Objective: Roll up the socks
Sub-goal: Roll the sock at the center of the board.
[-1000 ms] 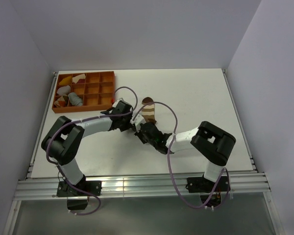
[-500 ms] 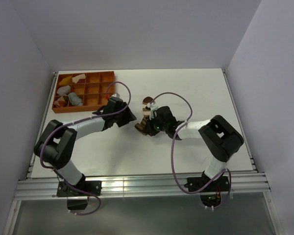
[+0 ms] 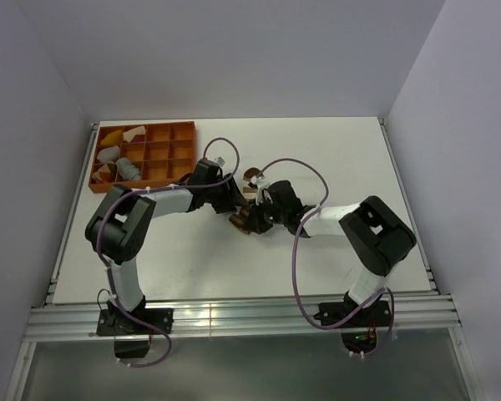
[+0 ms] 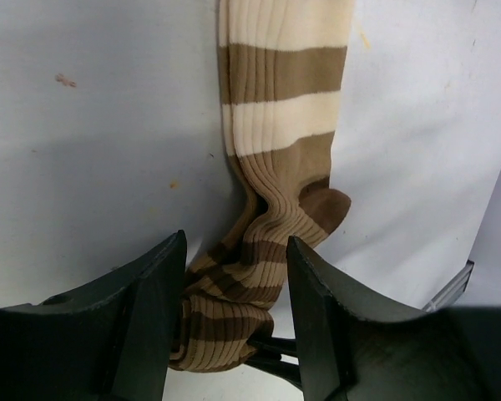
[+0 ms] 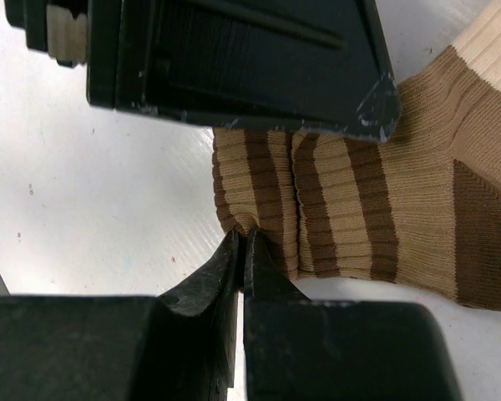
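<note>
The brown sock with pale stripes (image 3: 252, 175) lies mid-table, its near end folded over into a bunch (image 4: 234, 317). My left gripper (image 4: 236, 242) is open and straddles that bunch, one finger on each side. My right gripper (image 5: 244, 238) is shut, pinching the edge of the folded end (image 5: 259, 213) from the opposite side. In the top view the two grippers meet at the sock, left gripper (image 3: 234, 203) and right gripper (image 3: 252, 219). The grey sock (image 3: 129, 170) lies in the orange tray at the far left.
The orange compartment tray (image 3: 163, 127) stands at the far left corner and holds yellow and white cloth pieces (image 3: 108, 154). Purple cables loop above both forearms. Grey walls close in the table on three sides.
The right gripper held the sock's near end nearly in place. The left gripper opened, backed off to the left, then came back over the fold.
</note>
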Controlling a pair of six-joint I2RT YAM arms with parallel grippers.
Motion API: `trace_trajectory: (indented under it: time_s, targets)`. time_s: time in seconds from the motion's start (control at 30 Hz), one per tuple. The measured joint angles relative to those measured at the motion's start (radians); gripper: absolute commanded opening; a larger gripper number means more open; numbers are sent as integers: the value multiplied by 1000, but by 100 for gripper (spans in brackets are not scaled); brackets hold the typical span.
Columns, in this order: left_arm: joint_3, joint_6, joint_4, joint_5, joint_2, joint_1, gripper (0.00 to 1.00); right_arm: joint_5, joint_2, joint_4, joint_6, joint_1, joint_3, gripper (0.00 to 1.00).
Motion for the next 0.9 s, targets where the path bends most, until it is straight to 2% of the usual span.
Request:
trace_trajectory:
  time_s: [0.17, 0.3, 0.33, 0.4, 0.5, 0.53, 0.77, 0.9]
  targets:
    - [0, 14, 12, 50, 16, 0, 55, -6, 8, -3, 0, 0, 3, 0]
    - [10, 17, 26, 70, 35, -1, 50, -8, 11, -8, 0, -1, 8, 0]
    - [18, 18, 30, 75, 46, -2, 42, -8, 11, -10, 0, -1, 8, 0]
    - [28, 20, 34, 72, 60, -6, 33, -9, 11, -11, 0, -2, 8, 0]
    - [33, 21, 31, 56, 74, -16, 12, -14, 11, -14, 0, -6, 8, 0]
    - [34, 23, 29, 49, 76, -19, 10, -18, 11, -16, 0, -8, 8, 0]
    - [28, 34, 37, -3, 67, -24, 5, -78, 18, -71, 6, -39, 33, 0]
    - [16, 43, 52, -27, 58, -18, 6, -129, 41, -92, 24, -62, 55, 0]
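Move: The left hand hovers half open over the sock's left edge, where flat cloth meets the roll; that edge is about 2 cm to its right and 2 cm below it, level fore and aft. From this hand, the roll is some 5 cm back and 2 cm right, the heel bulge 4 cm right, and the dark toe about 9 cm ahead and 4 cm right. The right hand already pinches the roll, whose middle lies about 1 cm ahead and 2 cm left; the edge is 6 cm ahead and 1 cm left. The left hand sinks about 1.5 cm while easing as much to its right, down onto the sock's left edge beside the roll, and shuts its half-open fingers there to pinch the gathered cloth; once shut, it keeps its height and shifts about 1 cm forward and left with the pinch. The right hand stays almost in place with its fingers shut on the roll's end, only rocking slightly at the wrist, some 5 degrees, late on. ##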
